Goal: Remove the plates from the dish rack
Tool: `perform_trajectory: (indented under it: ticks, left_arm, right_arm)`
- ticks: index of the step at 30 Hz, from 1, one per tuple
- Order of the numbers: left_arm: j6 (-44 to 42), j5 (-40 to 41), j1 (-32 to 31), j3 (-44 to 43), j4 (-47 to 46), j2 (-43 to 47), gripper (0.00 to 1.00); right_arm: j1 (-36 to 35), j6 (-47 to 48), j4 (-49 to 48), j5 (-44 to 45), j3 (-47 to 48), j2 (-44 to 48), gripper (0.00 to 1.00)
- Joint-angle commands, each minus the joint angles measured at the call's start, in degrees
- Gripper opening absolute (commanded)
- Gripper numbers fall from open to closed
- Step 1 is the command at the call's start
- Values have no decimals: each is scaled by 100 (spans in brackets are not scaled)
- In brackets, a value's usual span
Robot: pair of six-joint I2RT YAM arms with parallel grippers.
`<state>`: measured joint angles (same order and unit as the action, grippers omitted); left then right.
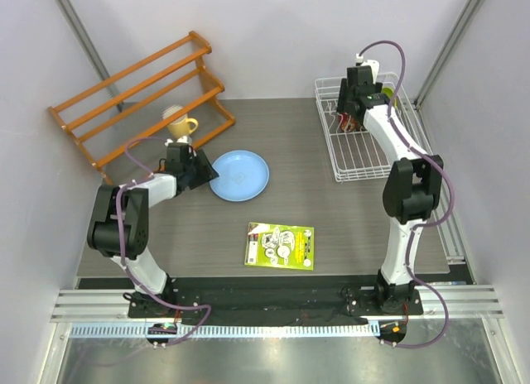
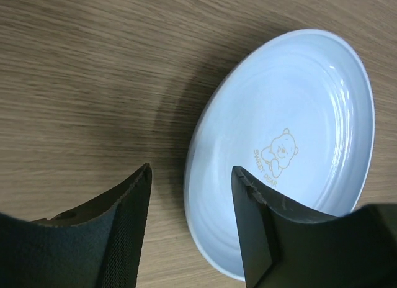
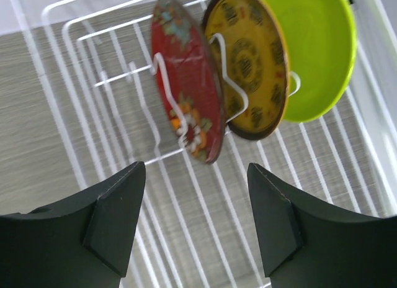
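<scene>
A light blue plate (image 1: pixel 240 175) (image 2: pixel 291 139) with a bear print lies flat on the table. My left gripper (image 1: pixel 201 170) (image 2: pixel 191 176) stands open astride its near rim, not gripping it. The white wire dish rack (image 1: pixel 358 156) (image 3: pixel 74 102) sits at the far right. Upright between its prongs stand a dark red patterned plate (image 3: pixel 186 92), an orange-yellow patterned plate (image 3: pixel 248 64) and a lime green plate (image 3: pixel 313 49). My right gripper (image 1: pixel 349 119) (image 3: pixel 196 170) hangs open just above the rack, short of the red plate's edge, with nothing between its fingers.
An orange wooden slatted shelf (image 1: pixel 141 90) stands at the back left, with a yellow mug (image 1: pixel 180 125) between its lower rails. A green printed booklet (image 1: pixel 280 246) lies near the front middle of the table.
</scene>
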<state>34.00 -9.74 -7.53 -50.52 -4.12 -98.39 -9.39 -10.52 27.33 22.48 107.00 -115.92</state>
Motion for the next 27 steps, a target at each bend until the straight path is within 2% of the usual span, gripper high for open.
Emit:
perform_trajectory:
  ticks: [1, 4, 10, 13, 16, 18, 21, 22, 25, 27]
  left_arm:
    - [-157, 446, -20, -46, 201, 583, 56]
    - [-218, 552, -20, -63, 262, 865, 56]
    - [-297, 737, -20, -168, 516, 1348, 67]
    - [-324, 745, -20, -247, 614, 1533, 68]
    - [-367, 763, -20, -344, 702, 1708, 75]
    - [-411, 763, -20, -379, 720, 1788, 77]
    - [-447, 763, -20, -397, 755, 1928, 77]
    - [-447, 771, -20, -397, 763, 1964, 77]
    - [-455, 798, -20, -397, 764, 2017, 77]
    - [-464, 798, -20, -388, 764, 2017, 77]
  right_arm:
    - [95, 560, -35, 731, 760, -413, 71]
    - [147, 770, -70, 749, 1111, -765, 70]
    - [279, 1017, -105, 689, 1709, -1353, 57]
    - [323, 1026, -132, 609, 1824, -1556, 51]
    - [359, 1017, -140, 547, 1912, -1688, 50]
    - [385, 1017, -132, 433, 1939, -1741, 46]
    - [385, 1017, -158, 293, 2000, -1820, 26]
    - [385, 1017, -158, 257, 2009, -1820, 14]
    - [385, 1017, -158, 143, 2018, -1776, 1]
    - [350, 1000, -149, 90, 2009, -1707, 1]
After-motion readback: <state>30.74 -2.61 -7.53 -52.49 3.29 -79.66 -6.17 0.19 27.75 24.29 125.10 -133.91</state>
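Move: The red plate stands in the rack about 10 cm ahead of the right hand, 3 cm right and 8 cm below; the brown-yellow plate is roughly 5 cm right of it and the green plate 10 cm right of it. From the left hand, the red plate lies some 23 cm ahead, 44 cm right and 8 cm higher. The blue plate, already on the table, has its middle about 9 cm right and 1 cm ahead of the left hand, 1 cm below. Right hand reaches 6 cm forward, down and right, pinching the red plate's near rim; left rises 12 cm. ##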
